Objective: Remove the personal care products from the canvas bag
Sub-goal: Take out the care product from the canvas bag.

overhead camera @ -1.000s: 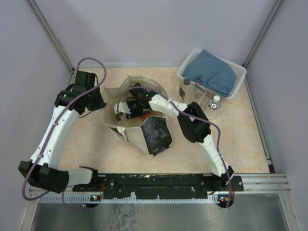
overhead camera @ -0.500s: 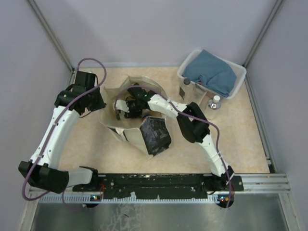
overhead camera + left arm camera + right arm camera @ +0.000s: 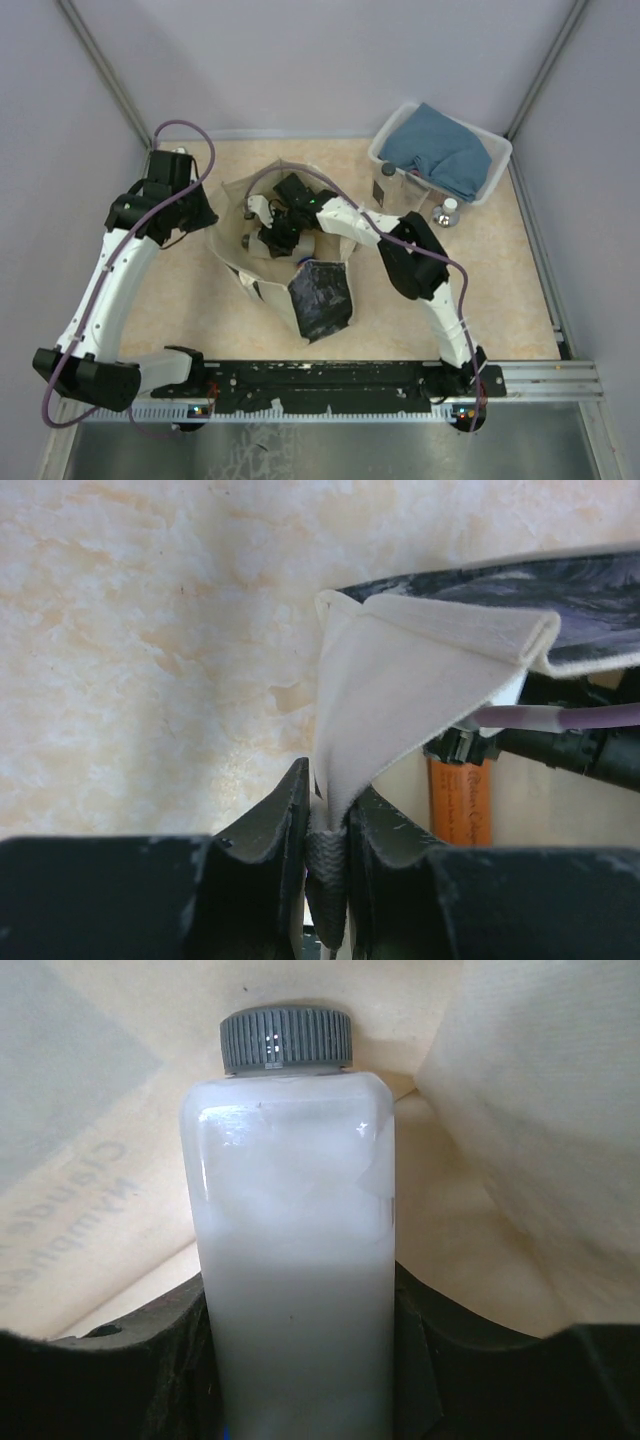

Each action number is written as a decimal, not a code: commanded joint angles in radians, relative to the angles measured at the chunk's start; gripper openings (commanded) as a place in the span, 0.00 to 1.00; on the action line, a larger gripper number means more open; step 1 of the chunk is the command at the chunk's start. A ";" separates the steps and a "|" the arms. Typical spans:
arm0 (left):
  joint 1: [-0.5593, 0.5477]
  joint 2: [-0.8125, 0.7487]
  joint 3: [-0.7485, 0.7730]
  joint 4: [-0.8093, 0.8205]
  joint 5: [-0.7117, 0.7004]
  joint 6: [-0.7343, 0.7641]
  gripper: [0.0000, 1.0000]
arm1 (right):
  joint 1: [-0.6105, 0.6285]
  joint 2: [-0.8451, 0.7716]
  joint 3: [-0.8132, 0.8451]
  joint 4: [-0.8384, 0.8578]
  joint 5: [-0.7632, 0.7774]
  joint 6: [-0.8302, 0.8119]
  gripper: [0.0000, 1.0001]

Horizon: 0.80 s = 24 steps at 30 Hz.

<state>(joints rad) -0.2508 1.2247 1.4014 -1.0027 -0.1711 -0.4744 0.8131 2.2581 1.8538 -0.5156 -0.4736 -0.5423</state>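
Note:
The cream canvas bag [image 3: 232,262] lies open mid-table, its dark printed panel [image 3: 320,300] toward the front. My left gripper [image 3: 205,215] is shut on the bag's left rim; the left wrist view shows the cream cloth [image 3: 400,670] pinched between the fingers of the gripper [image 3: 328,810]. My right gripper [image 3: 285,228] reaches into the bag and is shut on a white bottle with a grey cap [image 3: 266,242], seen upright between the fingers in the right wrist view [image 3: 295,1260]. An orange bottle [image 3: 460,800] lies inside the bag.
A white plastic basket [image 3: 492,178] with a blue cloth [image 3: 440,150] stands at the back right. A pale bottle with a dark cap [image 3: 385,185] is at its left corner, and another small bottle [image 3: 446,212] stands on the table in front of it.
My right gripper has shifted inside the bag and drawn back, and the white bottle now shows in its grip. The bag's dark panel has slid toward the front. The left gripper has kept its hold on the rim.

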 commanded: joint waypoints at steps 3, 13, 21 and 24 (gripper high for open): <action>0.005 -0.019 -0.009 -0.009 -0.010 -0.005 0.23 | -0.029 -0.326 -0.140 0.318 -0.121 0.375 0.00; 0.005 0.014 -0.013 0.027 0.002 0.003 0.23 | -0.043 -0.466 -0.106 0.422 -0.084 0.351 0.00; 0.007 0.056 0.012 0.039 0.007 0.018 0.22 | -0.104 -0.570 -0.253 0.739 -0.043 0.491 0.00; 0.006 0.067 0.015 0.041 0.013 0.019 0.22 | -0.142 -0.624 -0.353 0.949 -0.045 0.606 0.00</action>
<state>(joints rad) -0.2504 1.2716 1.3964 -0.9531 -0.1623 -0.4698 0.7254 1.7947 1.5524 -0.0204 -0.5266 -0.0879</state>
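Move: The right hand already pinches the dark-capped care product low inside the canvas bag. The bag's mouth is straight above it, about 15 cm up; the orange can lies some 7 cm to its right, 4 cm back and 4 cm lower, and the standing bottle about 26 cm right and 16 cm ahead. From the left hand, pinching the left rim, the mouth is about 15 cm right, 4 cm ahead and 3 cm lower. Keeping its grip, the right hand lifts the care product about 20 cm up from the bag's floor through the mouth, easing a couple of centimetres back at first and then forward again, slowing near the top. As it rises, the wrist swings the left-pointing fingers up by some 30 degrees towards level with a slight clockwise turn, while the left hand goes on pinching the rim, moving only slightly forward and down late on. ##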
